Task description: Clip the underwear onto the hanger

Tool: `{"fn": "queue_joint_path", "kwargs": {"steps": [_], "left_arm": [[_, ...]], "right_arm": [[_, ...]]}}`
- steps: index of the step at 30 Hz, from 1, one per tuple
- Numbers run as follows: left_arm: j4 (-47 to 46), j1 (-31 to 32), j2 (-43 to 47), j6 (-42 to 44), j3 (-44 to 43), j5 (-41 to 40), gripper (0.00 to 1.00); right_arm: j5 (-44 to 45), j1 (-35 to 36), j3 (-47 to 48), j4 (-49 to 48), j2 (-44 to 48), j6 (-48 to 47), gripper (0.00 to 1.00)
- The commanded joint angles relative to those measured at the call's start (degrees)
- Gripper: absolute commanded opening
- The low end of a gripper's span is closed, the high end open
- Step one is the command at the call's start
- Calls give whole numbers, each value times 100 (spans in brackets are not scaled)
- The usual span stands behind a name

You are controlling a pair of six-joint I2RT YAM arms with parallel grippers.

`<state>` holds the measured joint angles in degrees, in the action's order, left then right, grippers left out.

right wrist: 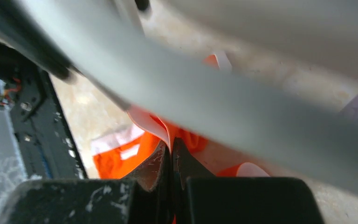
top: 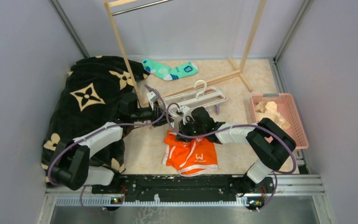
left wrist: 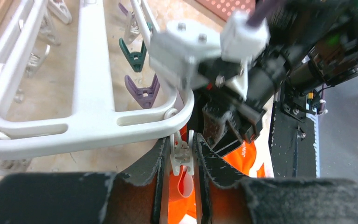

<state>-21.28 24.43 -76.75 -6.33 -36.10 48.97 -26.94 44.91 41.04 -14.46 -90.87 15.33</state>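
The orange underwear (top: 191, 157) lies on the table in front of the arms, its top edge lifted. My right gripper (right wrist: 171, 148) is shut on its white waistband, which rises above the fingertips. The white hanger (top: 196, 98) lies just behind it. In the left wrist view my left gripper (left wrist: 182, 148) is shut on a small white clip (left wrist: 182, 151) that hangs from the near corner of the hanger (left wrist: 93, 126). A fold of orange underwear (left wrist: 242, 156) shows right under that clip. The right gripper (left wrist: 230, 128) is close beside it.
A black blanket with beige flowers (top: 93, 93) covers the left side. A teal sock (top: 170, 70) lies at the back by the wooden rack (top: 125, 51). A pink basket (top: 291, 112) with beige cloth stands at the right. Purple (left wrist: 142, 91) and teal (left wrist: 135, 53) clips hang from the hanger.
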Motion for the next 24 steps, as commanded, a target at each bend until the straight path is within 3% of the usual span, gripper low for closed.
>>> {"fn": "queue_joint_path", "kwargs": {"steps": [1, 6, 15, 21, 24], "left_arm": [[-443, 71, -10, -105, -379, 94, 0], [-418, 69, -19, -84, -391, -9, 0], [-359, 57, 10, -32, -336, 8, 0], [-343, 59, 19, -35, -325, -5, 0], [-325, 54, 26, -33, -315, -9, 0]], "right_arm": [[625, 267, -349, -990, 172, -605, 1], [1361, 672, -555, -1306, 69, -1162, 10], [1284, 678, -1037, -1612, 345, -1882, 31], [1091, 679, -1153, -1734, 454, -2047, 34], [1095, 666, -1143, -1780, 452, -1968, 28]]}}
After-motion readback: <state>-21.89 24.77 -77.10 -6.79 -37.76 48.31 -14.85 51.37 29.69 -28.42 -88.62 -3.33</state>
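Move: The underwear's waistband is pinched in the right fingers, with its middle lying about 7 cm back, 5 cm right and 5 cm below that hand. The white clip in the left fingers stands some 7 cm ahead of, 3 cm left of and 7 cm above the right hand; the hanger's middle is roughly 16 cm ahead of the right hand, 6 cm right and 8 cm higher. From the left hand the underwear lies about 14 cm back, 9 cm right and 13 cm down. Downward by about 3 cm, with a small drift to the right, the right hand draws away from the clip and opens its fingers by about a third, letting go of the waistband. It rolls some 25 degrees about its finger line, its far side coming up. The left hand keeps its grip on the clip and rises a centimetre early on, then holds still. ##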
